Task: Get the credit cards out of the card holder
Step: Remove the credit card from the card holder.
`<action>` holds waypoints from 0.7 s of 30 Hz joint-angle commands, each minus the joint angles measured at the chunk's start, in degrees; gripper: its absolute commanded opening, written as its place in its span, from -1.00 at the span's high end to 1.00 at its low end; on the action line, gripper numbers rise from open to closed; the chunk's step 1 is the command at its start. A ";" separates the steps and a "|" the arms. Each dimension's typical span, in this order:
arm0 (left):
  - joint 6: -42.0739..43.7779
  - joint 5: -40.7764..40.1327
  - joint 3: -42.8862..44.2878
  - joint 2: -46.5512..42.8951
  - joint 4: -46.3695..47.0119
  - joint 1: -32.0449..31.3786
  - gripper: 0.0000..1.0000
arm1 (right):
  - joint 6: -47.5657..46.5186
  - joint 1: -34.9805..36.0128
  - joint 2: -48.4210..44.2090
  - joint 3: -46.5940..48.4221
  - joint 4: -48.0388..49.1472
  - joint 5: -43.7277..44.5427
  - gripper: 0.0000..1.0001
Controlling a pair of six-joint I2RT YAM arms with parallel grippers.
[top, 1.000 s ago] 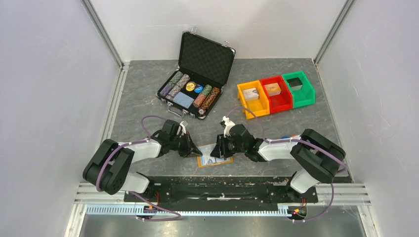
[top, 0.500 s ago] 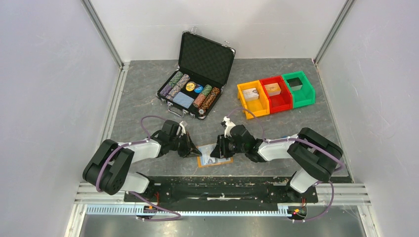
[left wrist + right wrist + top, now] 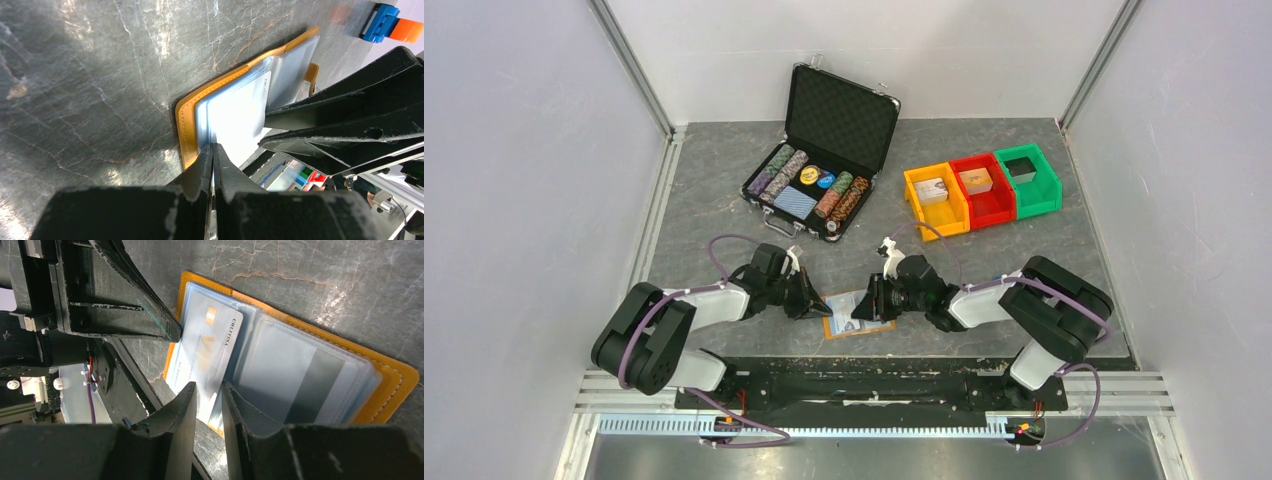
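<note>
The orange card holder (image 3: 856,320) lies open on the table between my two grippers, with clear sleeves inside it (image 3: 390,385) (image 3: 186,130). A pale credit card (image 3: 210,347) with orange print sticks partway out of the left sleeve. Its free end lies between the fingers of my right gripper (image 3: 209,386) (image 3: 871,303), which stand narrowly open around it. A second card (image 3: 320,380) with a dark grey band sits inside the right sleeve. My left gripper (image 3: 213,146) (image 3: 817,303) is shut on the edge of a clear sleeve at the holder's left side.
An open black chip case (image 3: 824,160) stands at the back of the table. To its right, orange (image 3: 936,198), red (image 3: 981,188) and green (image 3: 1027,178) bins stand in a row. A blue and orange object (image 3: 382,22) lies beyond the holder. The table's front edge is just in front of the holder.
My right gripper's fingers have come a little closer together around the card, and its wrist has shifted slightly right. The left arm and the holder have not moved.
</note>
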 commanded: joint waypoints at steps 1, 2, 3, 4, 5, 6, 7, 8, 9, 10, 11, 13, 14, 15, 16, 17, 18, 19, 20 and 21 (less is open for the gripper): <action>1.84 -3.38 -1.28 0.70 -1.50 -0.51 0.84 | 1.03 -0.21 1.30 -0.81 2.78 -1.29 0.49; 1.76 -3.46 -1.32 0.79 -1.50 -0.50 0.84 | 1.29 -0.20 1.32 -0.90 3.05 -1.38 0.55; 1.76 -3.63 -1.41 0.75 -1.50 -0.51 0.84 | 1.29 -0.24 1.15 -0.99 3.24 -1.35 0.65; 1.71 -3.72 -1.45 0.75 -1.62 -0.50 0.84 | 1.27 -0.33 0.90 -1.14 3.39 -1.24 0.77; 1.79 -3.95 -1.38 0.83 -1.95 -0.51 0.84 | 1.32 -0.47 0.64 -1.37 3.54 -1.28 0.87; 1.92 -4.30 -1.22 0.74 -2.46 -0.50 0.84 | 1.37 -0.70 0.21 -1.81 3.93 -1.20 0.98; 2.21 -4.80 -1.03 0.87 -3.14 -0.51 0.84 | 1.44 -0.92 -0.40 -2.24 4.20 -1.15 1.00; 2.53 -5.28 -0.81 0.98 -3.91 -0.50 0.84 | 1.60 -1.17 -1.22 -2.86 4.76 -1.17 1.00; 2.94 -5.77 -0.46 1.14 -4.05 -0.50 0.84 | 1.92 -1.45 -1.79 -3.47 5.38 -1.46 1.00; 3.15 -6.04 -0.21 1.27 -5.80 -0.51 0.84 | 2.26 -1.79 -2.55 -4.28 6.21 -1.73 1.00; 3.20 -6.10 0.02 1.49 -6.01 -0.50 0.84 | 2.43 -2.06 -3.27 -4.88 6.72 -1.97 1.00; 3.23 -6.43 0.19 1.45 -6.08 -0.50 0.84 | 2.44 -2.41 -4.64 -5.52 6.35 -2.11 1.00; 3.25 -6.63 0.30 1.49 -6.28 -0.51 0.84 | 2.27 -2.49 -5.26 -5.81 6.08 -2.03 1.00; 3.46 -7.03 0.46 1.47 -6.54 -0.50 0.84 | 2.29 -2.60 -5.72 -6.08 5.90 -2.06 1.00; 3.72 -7.28 0.64 1.55 -7.00 -0.50 0.84 | 2.16 -2.74 -6.14 -6.34 5.59 -2.08 1.00; 4.01 -7.57 0.81 1.54 -7.49 -0.50 0.84 | 2.11 -2.80 -6.54 -6.52 5.38 -2.03 1.00; 4.19 -7.67 0.96 1.67 -7.80 -0.50 0.83 | 2.03 -3.11 -6.97 -6.78 5.10 -2.14 1.00; 4.30 -7.78 1.06 1.63 -8.12 -0.55 0.83 | 1.85 -3.25 -7.50 -6.96 4.72 -2.13 1.00; 4.30 -7.78 1.17 1.59 -8.33 -0.53 0.83 | 1.68 -3.59 -7.94 -7.11 4.09 -2.02 1.00; 4.30 -7.51 1.31 1.45 -8.49 -0.50 0.81 | 1.36 -3.85 -8.61 -6.97 2.56 -1.70 1.00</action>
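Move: The credit card lies in the holder's left leaf, its middle roughly 2 cm left of the right hand, 1 cm ahead and 1 cm below; that hand's parted fingertips are at the card's right-hand part. The holder's right sleeves are about 4 cm right of this hand, level ahead and 2 cm down, and the chip case is some 25 cm ahead and 11 cm left. From the left hand the card is about 3 cm right and 1 cm ahead, at nearly the same height. Rightward and then slightly up, about 2.5 cm across and 1 cm higher, the right hand draws the card out of the left leaf after its fingers close from a small gap to shut, pinching the card's right-hand part. The left hand holds still, its closed fingertips keeping the leaf's left part down on the table. ##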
